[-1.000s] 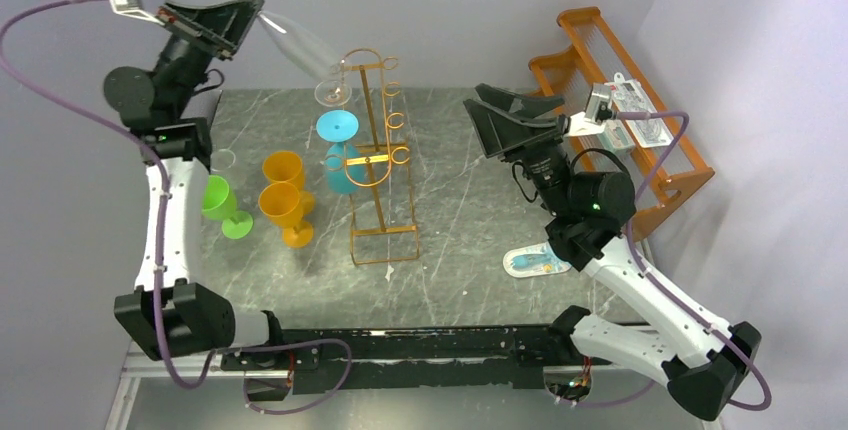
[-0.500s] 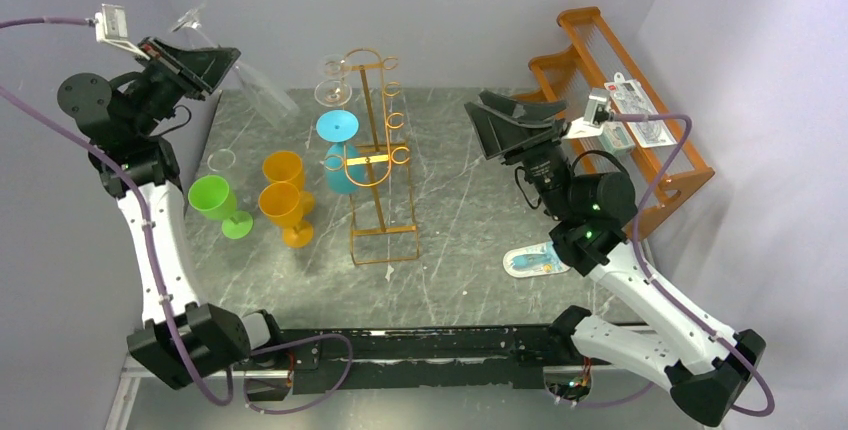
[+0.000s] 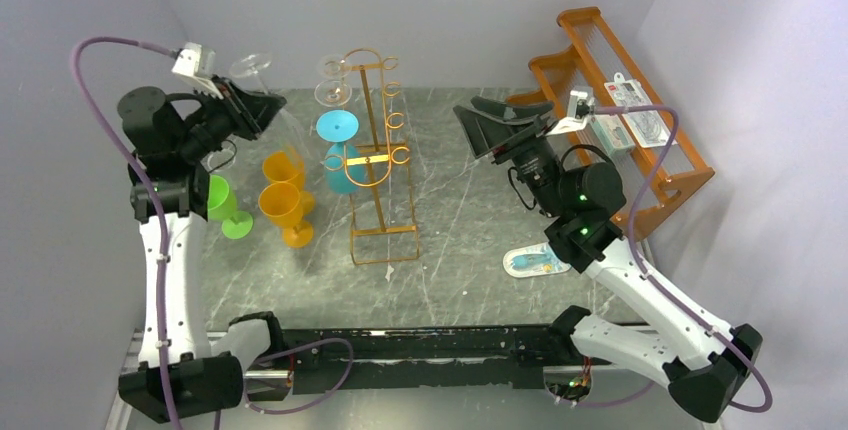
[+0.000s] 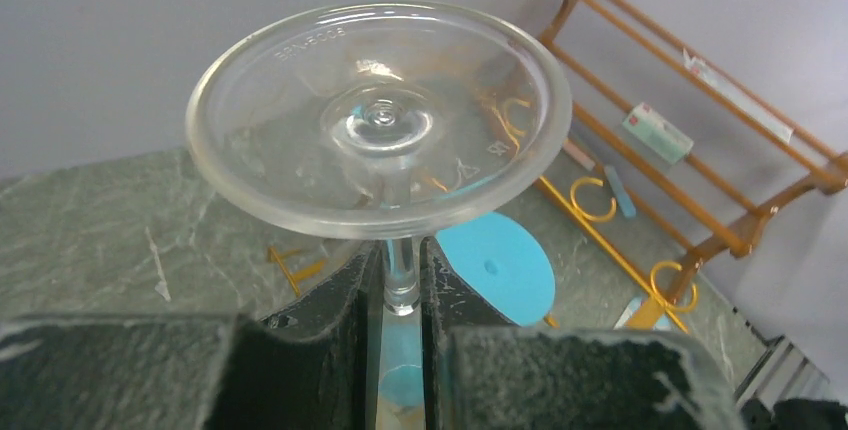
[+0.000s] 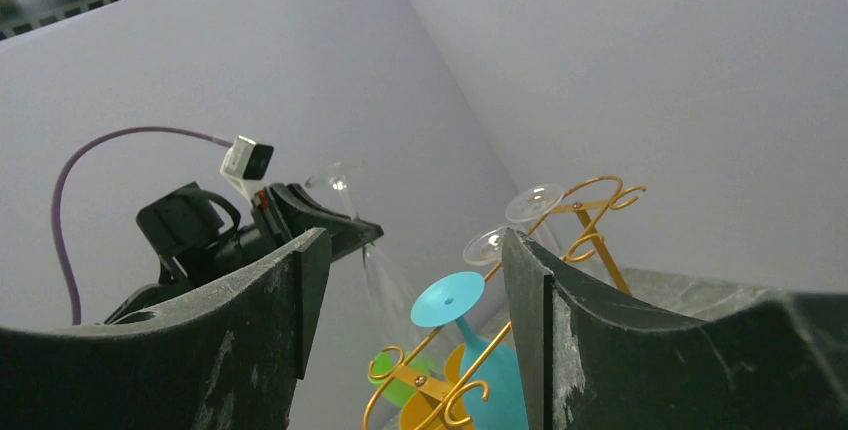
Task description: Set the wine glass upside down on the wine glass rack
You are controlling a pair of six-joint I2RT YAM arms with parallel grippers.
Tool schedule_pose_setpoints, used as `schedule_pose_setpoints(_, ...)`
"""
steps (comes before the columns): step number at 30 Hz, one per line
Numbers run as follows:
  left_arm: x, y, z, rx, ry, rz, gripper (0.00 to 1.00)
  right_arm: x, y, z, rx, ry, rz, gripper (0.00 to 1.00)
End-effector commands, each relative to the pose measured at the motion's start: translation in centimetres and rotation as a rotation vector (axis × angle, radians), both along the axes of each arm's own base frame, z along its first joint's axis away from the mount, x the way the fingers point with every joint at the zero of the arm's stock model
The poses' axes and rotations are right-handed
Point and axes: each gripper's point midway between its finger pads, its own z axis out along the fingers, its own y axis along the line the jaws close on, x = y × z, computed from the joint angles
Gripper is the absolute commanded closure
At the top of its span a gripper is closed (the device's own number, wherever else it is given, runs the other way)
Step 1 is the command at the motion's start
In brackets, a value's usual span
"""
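A clear wine glass is held foot up, its bowl hanging below my left gripper at the table's back left. In the left wrist view the round foot fills the upper frame and the stem stands between the fingers, so the left gripper is shut on it. The golden wire wine glass rack stands to its right, carrying two other clear glasses and a blue glass upside down. My right gripper hovers open, right of the rack, and is empty.
Two orange goblets and a green one stand left of the rack, below the held glass. An orange stepped shelf with packets lines the right wall. A blue and white packet lies near the right arm.
My left arm has pulled the glass back from the rack's top and down, turning it from slanted to foot up. The right gripper has shifted slightly down.
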Motion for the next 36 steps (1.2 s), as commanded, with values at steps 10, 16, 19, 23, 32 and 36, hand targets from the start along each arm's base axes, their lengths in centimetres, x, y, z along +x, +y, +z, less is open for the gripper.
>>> schedule_pose_setpoints(10, -2.5, -0.3, -3.3, 0.133, 0.026, 0.117, 0.95, -0.7, -1.6, -0.1, 0.003, 0.005, -0.052, 0.32)
schedule_pose_setpoints(16, -4.7, -2.1, -4.3, 0.158, -0.002, 0.052, 0.95, -0.2, -1.4, -0.7, -0.010, 0.021, -0.057, 0.32)
schedule_pose_setpoints(19, -5.7, -3.2, -5.1, 0.168, -0.032, -0.004, 0.95, 0.0, -1.1, -0.9, -0.017, 0.026, -0.053, 0.32)
schedule_pose_setpoints(23, -6.5, -3.9, -6.1, 0.190, -0.055, -0.048, 0.95, 0.1, -0.8, -1.1, -0.018, 0.031, -0.044, 0.32)
schedule_pose_setpoints(32, -7.6, -5.9, -8.7, 0.234, -0.091, -0.147, 0.95, 0.5, -1.0, -1.7, -0.024, 0.044, -0.061, 0.32)
schedule_pose_setpoints(36, -8.0, -6.2, -9.6, 0.247, -0.112, -0.158, 0.95, 0.5, -1.0, -1.7, -0.027, 0.044, -0.064, 0.32)
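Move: My left hand already grips the clear wine glass upside down by its stem. The empty near-left hook of the rack lies about 5 cm back, 9 cm right and 14 cm below. The blue goblet's base, on the next hook, is roughly 3 cm ahead, 10 right and 12 below; the nearer yellow goblet is some 5 cm back, 3 left and 34 below. From my right hand that hook is about 20 cm left, 4 ahead and 20 below. Keeping the stem pinched, I bring my left hand down about 10 cm while drawing it back some 7 cm and right 5 or 6 cm, towards the empty hook at the rack's near-left end. The sinking is steeper in the second half, and my wrist rolls some 15 degrees, its left side rising, to hang the glass straighter. ##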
